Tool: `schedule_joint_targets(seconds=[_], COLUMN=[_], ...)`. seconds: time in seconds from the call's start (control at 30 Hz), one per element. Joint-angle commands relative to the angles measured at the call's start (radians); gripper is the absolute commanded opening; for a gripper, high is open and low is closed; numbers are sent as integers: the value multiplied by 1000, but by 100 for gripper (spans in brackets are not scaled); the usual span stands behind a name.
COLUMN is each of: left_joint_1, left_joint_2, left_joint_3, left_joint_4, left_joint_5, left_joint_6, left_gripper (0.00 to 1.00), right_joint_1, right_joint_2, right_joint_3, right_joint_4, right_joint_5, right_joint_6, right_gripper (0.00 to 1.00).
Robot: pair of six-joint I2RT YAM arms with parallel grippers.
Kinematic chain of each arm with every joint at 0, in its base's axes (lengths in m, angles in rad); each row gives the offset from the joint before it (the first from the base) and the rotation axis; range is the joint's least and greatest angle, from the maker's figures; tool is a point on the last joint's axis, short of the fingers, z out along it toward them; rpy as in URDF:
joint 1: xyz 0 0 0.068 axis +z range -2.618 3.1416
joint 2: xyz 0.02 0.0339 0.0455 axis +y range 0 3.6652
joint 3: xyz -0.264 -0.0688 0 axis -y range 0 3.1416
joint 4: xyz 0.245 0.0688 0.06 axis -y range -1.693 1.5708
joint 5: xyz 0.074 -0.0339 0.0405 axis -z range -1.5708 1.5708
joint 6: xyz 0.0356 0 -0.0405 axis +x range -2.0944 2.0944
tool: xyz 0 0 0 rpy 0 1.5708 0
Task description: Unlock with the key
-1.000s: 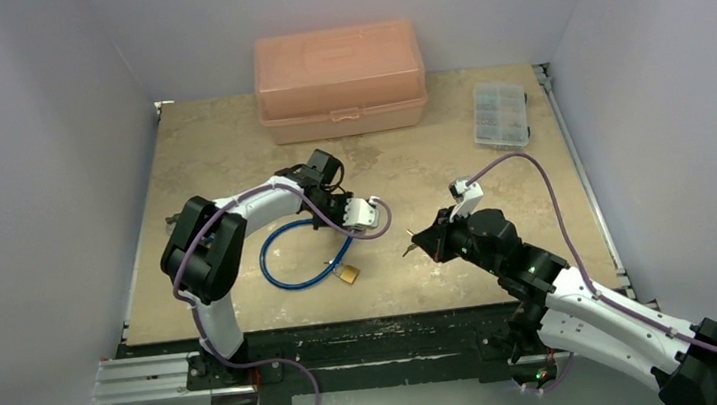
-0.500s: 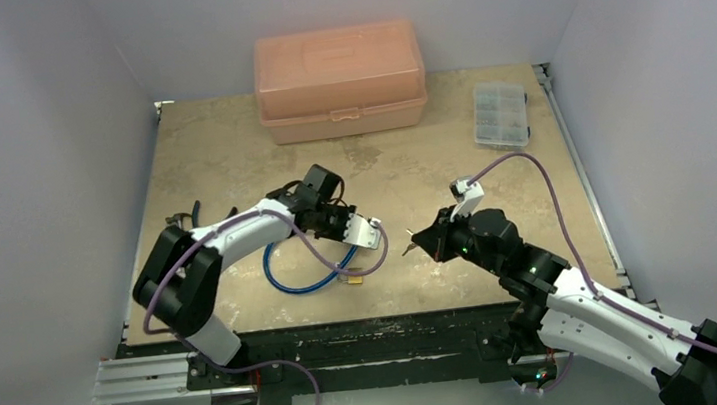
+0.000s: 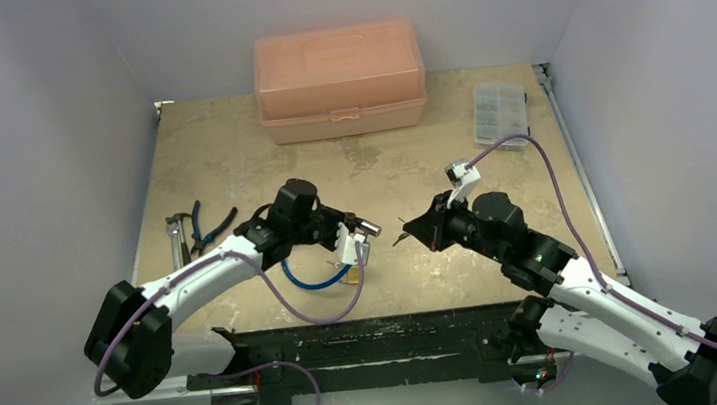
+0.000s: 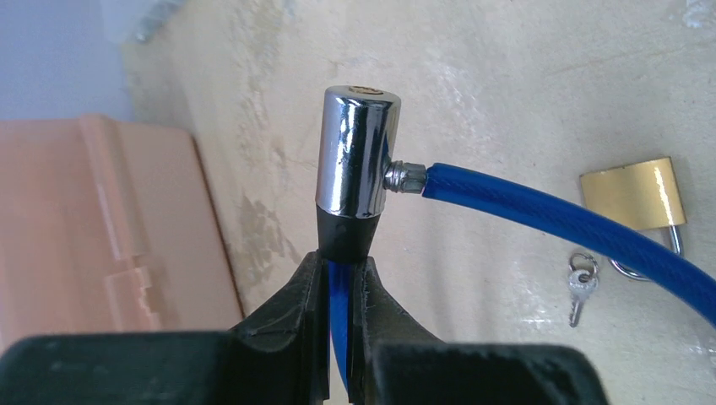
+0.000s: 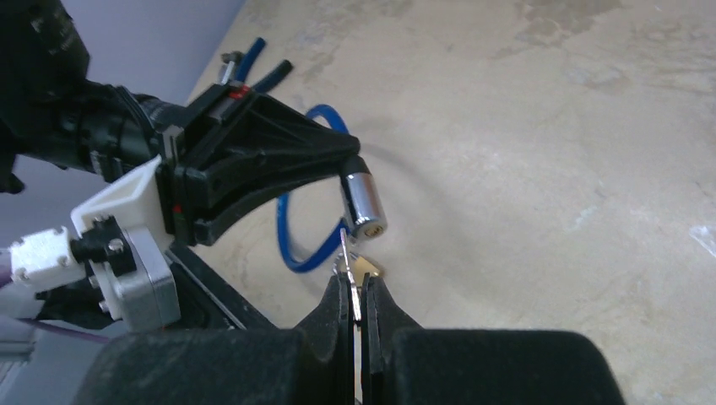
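My left gripper is shut on the blue cable just below its chrome lock cylinder, holding the cylinder up off the table. Across from it, my right gripper is shut on a thin silver key whose blade points at the cylinder's keyhole end, close beside it. In the top view the two grippers face each other near the table's front. A brass padlock lies on the table with a second tiny key on a ring beside it.
A peach toolbox stands at the back and a clear compartment box at the back right. Pliers and other hand tools lie at the left. The table's front edge is just below the cable loop.
My left arm has risen, carrying the lock cylinder nearer the right gripper. The right gripper has edged up and left with the key. The tools at left are uncovered.
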Motion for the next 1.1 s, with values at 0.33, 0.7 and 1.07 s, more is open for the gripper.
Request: schedule_joint_targets(seconds=[0.33,0.7,1.07], left_joint_1=[-45,-45,-45], left_joint_2=[-171,-229,-239], left_joint_3=[-127,-167,-175], left_joint_4=[356,418,423], left_joint_5=[11,-29,-24], left_joint_6=[-51,-89,-94], left_gripper=[0,0,0], right_joint_1=[2,-25,-177], right_joint_2=[101,105,136], right_joint_3=[145,51,-6], right_joint_4=[-36,64,174], right_joint_5=[-268,-314,-461], right_joint_6=[44,131,178], right_gripper=[0,0,0])
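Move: The cable lock in the left fingers has its cylinder about 5 cm ahead, 8 cm left and 10 cm below the right hand. The key pinched in the right fingers is roughly 5 cm back, 9 cm right and 8 cm above the left hand. On the table, 11 cm beneath the left hand, the padlock lies some 6 cm back and 2 cm right; it is about 10 cm left of the right hand, level with it and 19 cm below. The cable lock, still gripped at its black end, goes up about 6.5 cm with the left hand, which tilts some 20 degrees so the keyhole end points less steeply down. The right hand keeps its pinch on the key, rises a little while moving left and back about 4 cm, then sinks and pushes forward again by 2 cm, tipping down and turning slightly counter-clockwise, bringing the key towards the keyhole. ##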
